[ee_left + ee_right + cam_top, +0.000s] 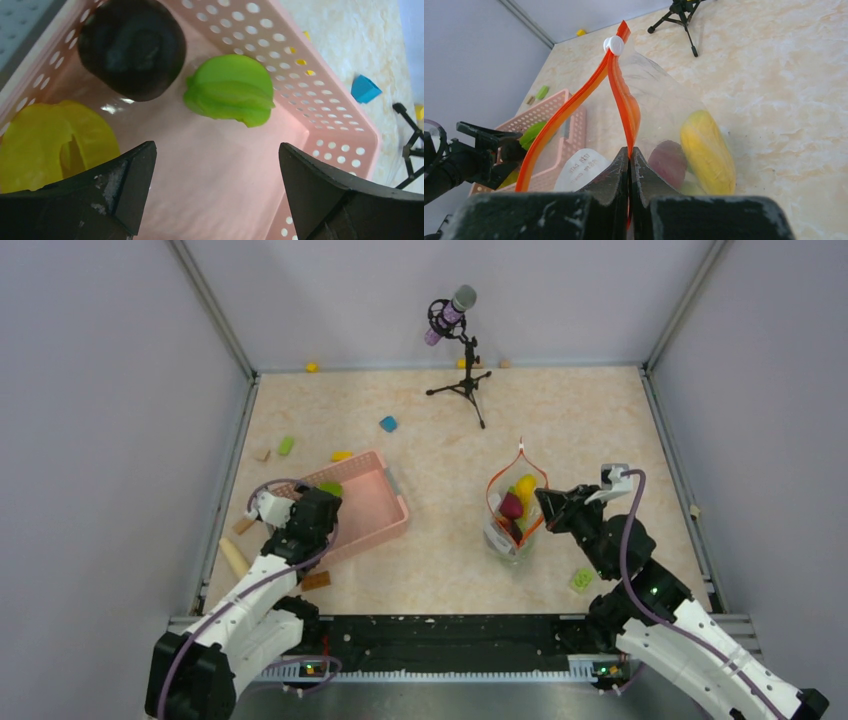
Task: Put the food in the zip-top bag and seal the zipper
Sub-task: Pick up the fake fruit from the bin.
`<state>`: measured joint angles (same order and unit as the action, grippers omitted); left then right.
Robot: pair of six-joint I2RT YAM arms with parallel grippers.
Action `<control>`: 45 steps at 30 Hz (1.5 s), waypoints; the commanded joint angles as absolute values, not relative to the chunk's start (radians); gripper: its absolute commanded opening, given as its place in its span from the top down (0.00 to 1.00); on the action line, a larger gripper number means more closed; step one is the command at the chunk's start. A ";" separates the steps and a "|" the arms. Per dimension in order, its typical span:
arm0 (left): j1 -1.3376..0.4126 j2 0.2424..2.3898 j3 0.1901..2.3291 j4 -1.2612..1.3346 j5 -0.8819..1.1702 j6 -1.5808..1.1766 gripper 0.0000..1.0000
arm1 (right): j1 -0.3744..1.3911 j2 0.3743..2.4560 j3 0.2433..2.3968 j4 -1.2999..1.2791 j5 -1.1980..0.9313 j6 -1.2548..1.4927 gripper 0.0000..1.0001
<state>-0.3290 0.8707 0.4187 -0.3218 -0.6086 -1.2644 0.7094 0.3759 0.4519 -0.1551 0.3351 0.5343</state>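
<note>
The clear zip-top bag (pixel 514 512) stands mid-table with its mouth held open. My right gripper (pixel 544 499) (pixel 630 150) is shut on the orange-red zipper (pixel 620 95) at the near rim. The white slider (pixel 614 45) sits at the far end. Inside the bag lie a yellow piece (pixel 706 150) and a maroon piece (pixel 668 161). My left gripper (pixel 322 502) (pixel 217 165) hangs open over the pink basket (pixel 375 502). In that basket rest a dark brown round piece (pixel 132 45), a bright green piece (pixel 230 90) and a yellow piece (pixel 50 142). Nothing is between the left fingers.
A microphone on a tripod (pixel 460 360) stands at the back. Small blocks lie scattered: blue (pixel 388 423), green (pixel 286 445), yellow (pixel 341 455), light green (pixel 581 579) near the right arm. Grey walls enclose the table on three sides.
</note>
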 commanded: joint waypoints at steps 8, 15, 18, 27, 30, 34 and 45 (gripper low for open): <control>-0.284 0.908 0.325 -0.128 -0.694 -1.564 0.03 | 0.710 0.383 0.450 -0.115 0.349 0.521 1.00; -0.277 1.015 0.347 -0.081 -0.689 -1.584 0.04 | 0.710 0.385 0.452 -0.114 0.354 0.521 1.00; -0.273 1.052 0.358 -0.067 -0.692 -1.592 0.05 | 0.710 0.385 0.450 -0.114 0.354 0.521 1.00; -0.256 1.150 0.390 -0.012 -0.687 -1.570 0.10 | 0.710 0.385 0.449 -0.114 0.359 0.519 1.00; -0.242 1.192 0.414 0.007 -0.677 -1.543 0.12 | 0.710 0.385 0.451 -0.116 0.361 0.519 1.00; -0.220 1.266 0.433 0.109 -0.620 -1.471 0.16 | 0.710 0.385 0.450 -0.115 0.362 0.519 1.00; -0.196 1.484 0.555 0.200 -0.489 -1.381 0.32 | 0.710 0.384 0.450 -0.120 0.376 0.516 1.00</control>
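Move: The green pepper on the bin floor lies about 8 cm ahead of the left hand's open fingers, 4 cm to the left and 5 cm below. The dark fruit sits some 12 cm to the hand's left and 2 cm ahead, the yellow pepper about 7 cm back and 8 cm left; a yellow block lies outside the bin, 16 cm ahead and 1 cm left. From the right hand the green pepper is roughly 51 cm left, 12 cm ahead and 20 cm below. The left fingertips end up on either side of the green pepper and appear to touch it, having closed by about a quarter. The hand first eases down and slightly left, turning some 15 degrees counter-clockwise with its left side dipping, then drives forward along the bin floor, faster towards the end: about 9 cm forward and 4 cm down overall. ##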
